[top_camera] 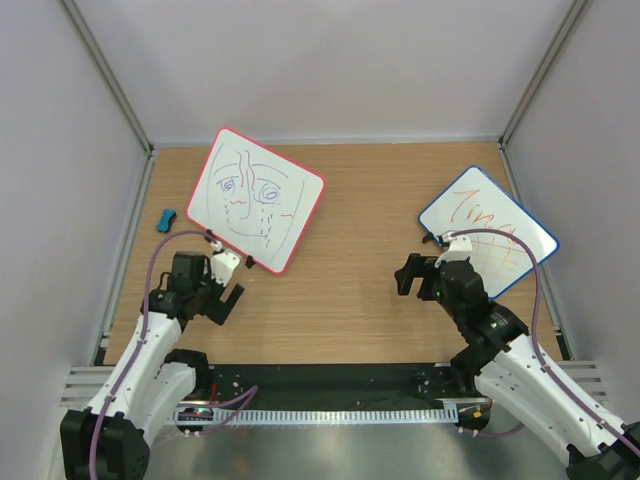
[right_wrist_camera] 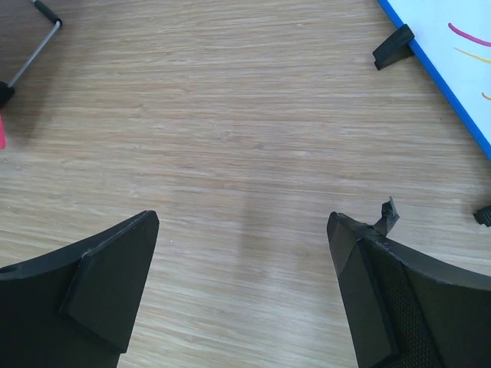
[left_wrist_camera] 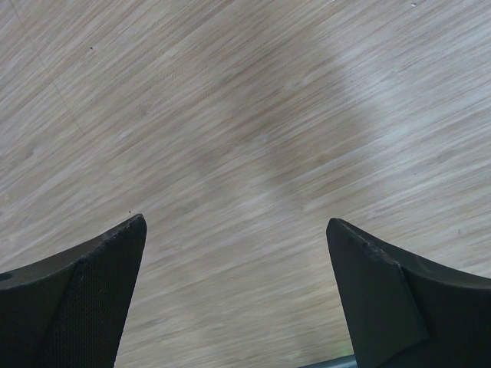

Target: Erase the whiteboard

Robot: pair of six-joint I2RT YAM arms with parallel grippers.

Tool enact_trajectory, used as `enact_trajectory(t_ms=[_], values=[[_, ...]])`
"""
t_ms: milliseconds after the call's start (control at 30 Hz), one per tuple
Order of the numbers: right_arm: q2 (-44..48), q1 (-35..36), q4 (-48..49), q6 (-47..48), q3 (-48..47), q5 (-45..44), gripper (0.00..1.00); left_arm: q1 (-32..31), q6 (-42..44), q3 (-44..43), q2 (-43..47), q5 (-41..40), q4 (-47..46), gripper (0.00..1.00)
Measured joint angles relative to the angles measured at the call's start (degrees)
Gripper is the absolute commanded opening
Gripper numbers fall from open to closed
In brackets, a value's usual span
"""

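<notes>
The whiteboard (top_camera: 255,197) has a thin red-pink frame and stands tilted at the back left, with a purple and red face scribbled on it. My left gripper (top_camera: 231,297) is open and empty just in front of the board's near corner. In the left wrist view it (left_wrist_camera: 234,222) hangs over bare wood. My right gripper (top_camera: 405,273) is open and empty at mid-right, pointing left. In the right wrist view it (right_wrist_camera: 244,216) is also over bare wood. A red corner of the whiteboard (right_wrist_camera: 2,130) and its stand leg (right_wrist_camera: 34,47) show at the left edge of that view.
A blue-framed board (top_camera: 487,228) with orange writing stands at the right, close behind my right wrist; its edge (right_wrist_camera: 453,54) and a black foot (right_wrist_camera: 393,46) show in the right wrist view. A small blue block (top_camera: 167,219) lies left of the whiteboard, near the left wall.
</notes>
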State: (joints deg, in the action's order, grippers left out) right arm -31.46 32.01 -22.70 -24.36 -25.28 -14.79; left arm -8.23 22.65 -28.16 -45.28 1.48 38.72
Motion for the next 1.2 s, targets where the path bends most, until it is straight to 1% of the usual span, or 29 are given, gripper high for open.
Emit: enact_trajectory(t_ms=[367, 600, 733, 800, 867, 967, 1067, 1200], values=[[0.5, 0.0, 6.0, -1.8, 3.2, 5.5, 1.0, 0.0, -1.3, 0.0, -0.7, -1.5, -0.8, 1.0], [-0.2, 0.0, 10.1, -2.6, 3.6, 8.6, 1.0, 0.0, -1.5, 0.0, -0.7, -2.2, -0.8, 1.0], [-2.1, 0.0, 15.8, -3.1, 4.4, 12.5, 1.0, 0.0, -1.7, 0.0, -0.9, -3.0, -0.9, 1.0], [-4.5, 0.0, 20.1, -3.5, 5.0, 15.5, 1.0, 0.0, -1.9, -0.2, -1.4, -3.9, -0.9, 1.0], [-8.9, 0.0, 24.3, -3.8, 4.9, 18.1, 0.99, 0.2, -2.2, -0.9, -2.0, -4.9, -0.8, 1.0], [-16.2, 0.0, 27.3, -3.8, 2.8, 20.7, 0.97, 1.8, -2.3, -3.5, -3.3, -4.7, -0.3, 1.0], [-24.5, 0.0, 32.1, -3.9, -0.7, 22.7, 0.95, 7.1, -2.2, -9.6, -7.2, -1.3, 1.1, 1.0], [-34.1, 0.2, 39.9, -4.6, -5.3, 24.2, 0.93, 17.5, -1.6, -17.2, -13.7, 5.5, 1.4, 1.0]])
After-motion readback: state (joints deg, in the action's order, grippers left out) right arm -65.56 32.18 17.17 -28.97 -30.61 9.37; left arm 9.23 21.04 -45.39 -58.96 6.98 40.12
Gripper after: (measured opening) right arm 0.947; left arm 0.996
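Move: The eraser lies about 18 cm ahead of my left hand, 15 cm to its left and some 8 cm below. My right hand's goal, the red-edged whiteboard propped on its stand, has its middle about 38 cm to the left and 16 cm ahead, 8 cm lower; from my left hand that is 20 cm ahead and 6 cm right. The blue-edged board is 13 cm ahead of my right hand and 21 cm to its right, some 10 cm below. I swing my open right hand about 13 cm left across the free table towards the red-edged whiteboard, adding roughly 6 cm forward late on, while turning it counter-clockwise and rolling its left side up. My left hand barely stirs at first, then lifts about 6 cm, going equally far forward and left towards the eraser, fingers wide open and turning some 15 degrees counter-clockwise. Neither touches anything. ##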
